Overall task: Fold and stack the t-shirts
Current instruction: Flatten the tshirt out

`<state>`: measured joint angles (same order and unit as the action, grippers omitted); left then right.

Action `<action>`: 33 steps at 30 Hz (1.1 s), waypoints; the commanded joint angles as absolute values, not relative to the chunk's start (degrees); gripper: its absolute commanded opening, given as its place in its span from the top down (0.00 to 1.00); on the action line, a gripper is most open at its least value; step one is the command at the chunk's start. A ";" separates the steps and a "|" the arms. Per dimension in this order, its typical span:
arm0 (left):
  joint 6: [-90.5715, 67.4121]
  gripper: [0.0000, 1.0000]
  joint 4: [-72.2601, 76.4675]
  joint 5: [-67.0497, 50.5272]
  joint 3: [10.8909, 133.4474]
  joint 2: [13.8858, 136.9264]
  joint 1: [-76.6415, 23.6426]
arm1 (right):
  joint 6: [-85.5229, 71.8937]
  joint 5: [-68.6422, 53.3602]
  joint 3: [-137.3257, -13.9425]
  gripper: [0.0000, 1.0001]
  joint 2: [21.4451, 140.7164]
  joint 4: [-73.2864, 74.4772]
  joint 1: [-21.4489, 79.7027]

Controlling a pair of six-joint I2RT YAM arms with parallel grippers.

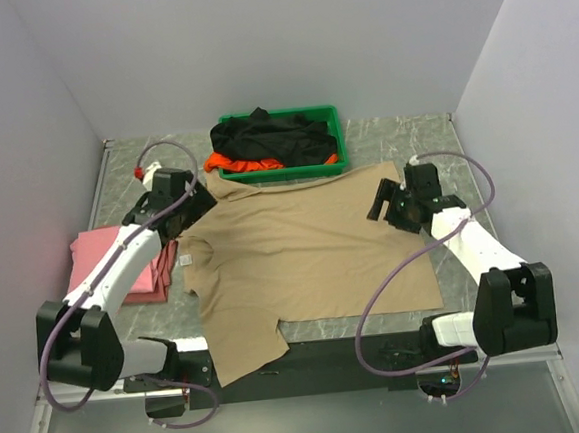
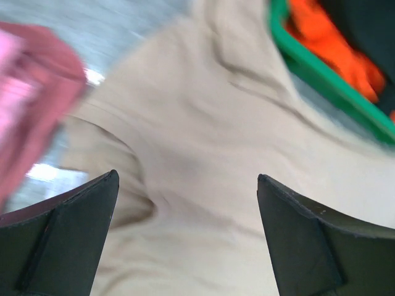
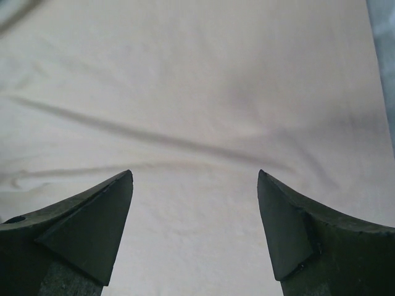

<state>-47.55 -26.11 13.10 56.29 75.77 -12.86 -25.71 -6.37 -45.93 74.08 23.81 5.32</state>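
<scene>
A large beige t-shirt point(image 1: 307, 250) lies spread flat across the middle of the table, collar to the left and one sleeve hanging over the near edge. A pink t-shirt point(image 1: 123, 265) lies folded at the left. Black point(image 1: 263, 136) and orange point(image 1: 250, 163) t-shirts sit bunched in the green tray point(image 1: 330, 113). My left gripper point(image 1: 184, 213) hovers open over the beige shirt point(image 2: 203, 142) near its collar, nothing between its fingers. My right gripper point(image 1: 379, 207) stands open above the beige cloth point(image 3: 197, 111) near the shirt's right end, holding nothing.
The green tray point(image 2: 321, 80) stands at the back centre, its front rim touching the beige shirt's far edge. White walls close in the table on three sides. Grey marbled tabletop point(image 1: 403, 132) shows at the back right.
</scene>
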 commanded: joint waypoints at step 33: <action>-35.16 0.01 -23.46 6.85 83.14 119.34 -8.96 | -13.89 2.90 -94.39 0.12 124.01 43.94 0.97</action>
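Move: The t-shirt's far left corner lies about 13 cm ahead of the left hand and 1 cm to its left, some 12 below; its rumpled sleeve sits 4 cm back and 4 left of the hand. The green basket is about 22 ahead and 16 right, the pink stack 7 back and 22 left. From the right hand, the shirt's far right corner is about 16 ahead, 8 right and 7 down, the basket 24 ahead and 17 left. The tan t-shirt's far part is worked from both ends by open grippers, which come down onto the cloth and slide out towards its far corners. The left hand eases slightly right, sinks about 11 cm, then runs forward, some 12 cm in all; the right arcs forward, dips onto the shirt and keeps on forward and right along it. Both wrists tip further down. ##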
